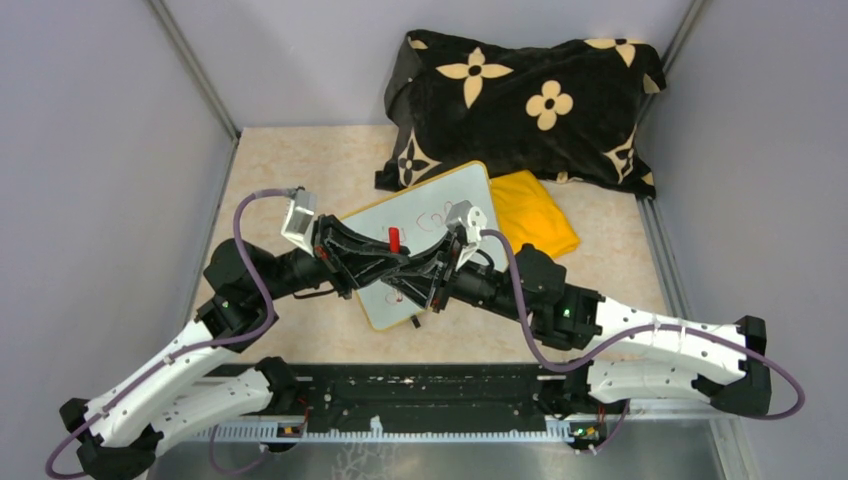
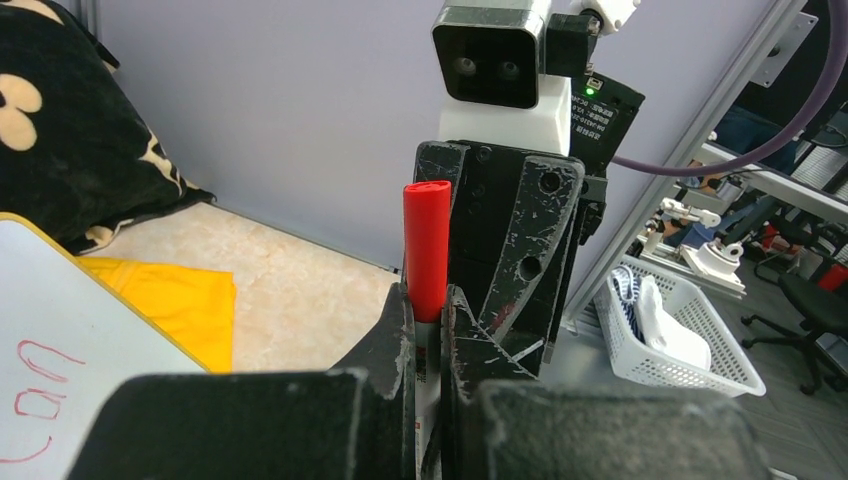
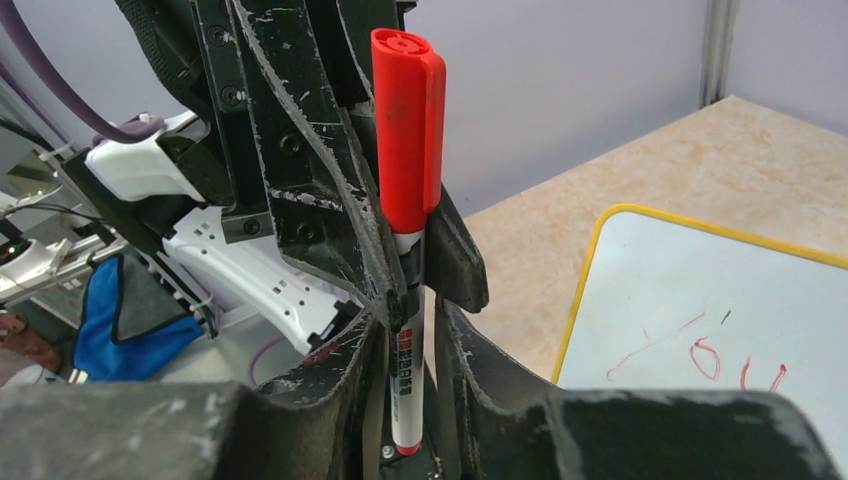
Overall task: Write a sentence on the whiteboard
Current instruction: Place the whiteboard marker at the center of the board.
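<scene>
The whiteboard [image 1: 455, 190] lies tilted on the table, white with a yellow rim. Thin red letters of the sentence [image 2: 35, 385] show on it, and more letters [image 3: 705, 355] in the right wrist view. Above the board a marker [image 1: 394, 238] with a red cap stands upright where the two grippers meet. My left gripper [image 2: 428, 300] is shut on the marker [image 2: 427, 245] just under the cap. My right gripper [image 3: 412, 320] has its jaws round the white barrel of the marker [image 3: 408, 140] lower down, with a slim gap showing on one side.
A folded yellow cloth [image 1: 535, 215] lies at the board's right edge. A black pillow with cream flowers [image 1: 520, 100] fills the back right corner. Grey walls close in the table on three sides. A white basket [image 2: 680, 340] stands beyond the table.
</scene>
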Controlling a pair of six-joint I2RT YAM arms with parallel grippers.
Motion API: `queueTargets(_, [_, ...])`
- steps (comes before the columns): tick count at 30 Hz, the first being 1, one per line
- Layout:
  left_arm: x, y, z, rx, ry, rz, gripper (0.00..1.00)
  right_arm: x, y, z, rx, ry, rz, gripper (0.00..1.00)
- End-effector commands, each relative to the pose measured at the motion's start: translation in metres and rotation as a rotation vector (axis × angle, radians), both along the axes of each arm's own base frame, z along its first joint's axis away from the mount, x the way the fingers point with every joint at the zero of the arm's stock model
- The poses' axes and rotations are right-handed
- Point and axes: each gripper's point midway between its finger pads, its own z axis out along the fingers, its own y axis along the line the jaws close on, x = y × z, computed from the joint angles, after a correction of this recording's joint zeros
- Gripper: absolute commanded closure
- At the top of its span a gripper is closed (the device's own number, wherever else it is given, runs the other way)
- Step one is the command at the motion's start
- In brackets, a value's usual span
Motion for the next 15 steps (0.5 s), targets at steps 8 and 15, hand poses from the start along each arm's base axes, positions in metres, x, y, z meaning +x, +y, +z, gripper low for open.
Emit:
queueTargets(8, [0.001,0.0,0.001,-0.005,-0.023,0.006,0.9,0.001,-0.009,0.004,0.028,-0.017,-0.008,1.0])
queueTargets(15, [0.014,0.007,-0.011,0.023,0.025,0.097,0.21,0.007,-0.029,-0.006,0.012,-0.006,-0.074,1.0])
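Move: The red-capped marker stands upright between the right hand's still-parted fingertips, its middle about 3 cm above that hand's point and otherwise level with it. The left hand still grips it just under the cap, with the marker's middle some 2 cm below its point. The whiteboard's centre lies roughly 18 cm ahead of the right hand, 2 cm to its right and 37 cm below. The yellow cloth is about 27 cm ahead, 32 cm right and 37 cm below. The right fingers finish closing and pinch the marker's lower body while the left hand still holds it near the cap; then the left fingers open wide and let go, that hand sinking barely 1 cm. Once it has its grip, the right hand starts down and to its right, about 2 cm, drawing the marker out from between the left fingers. ##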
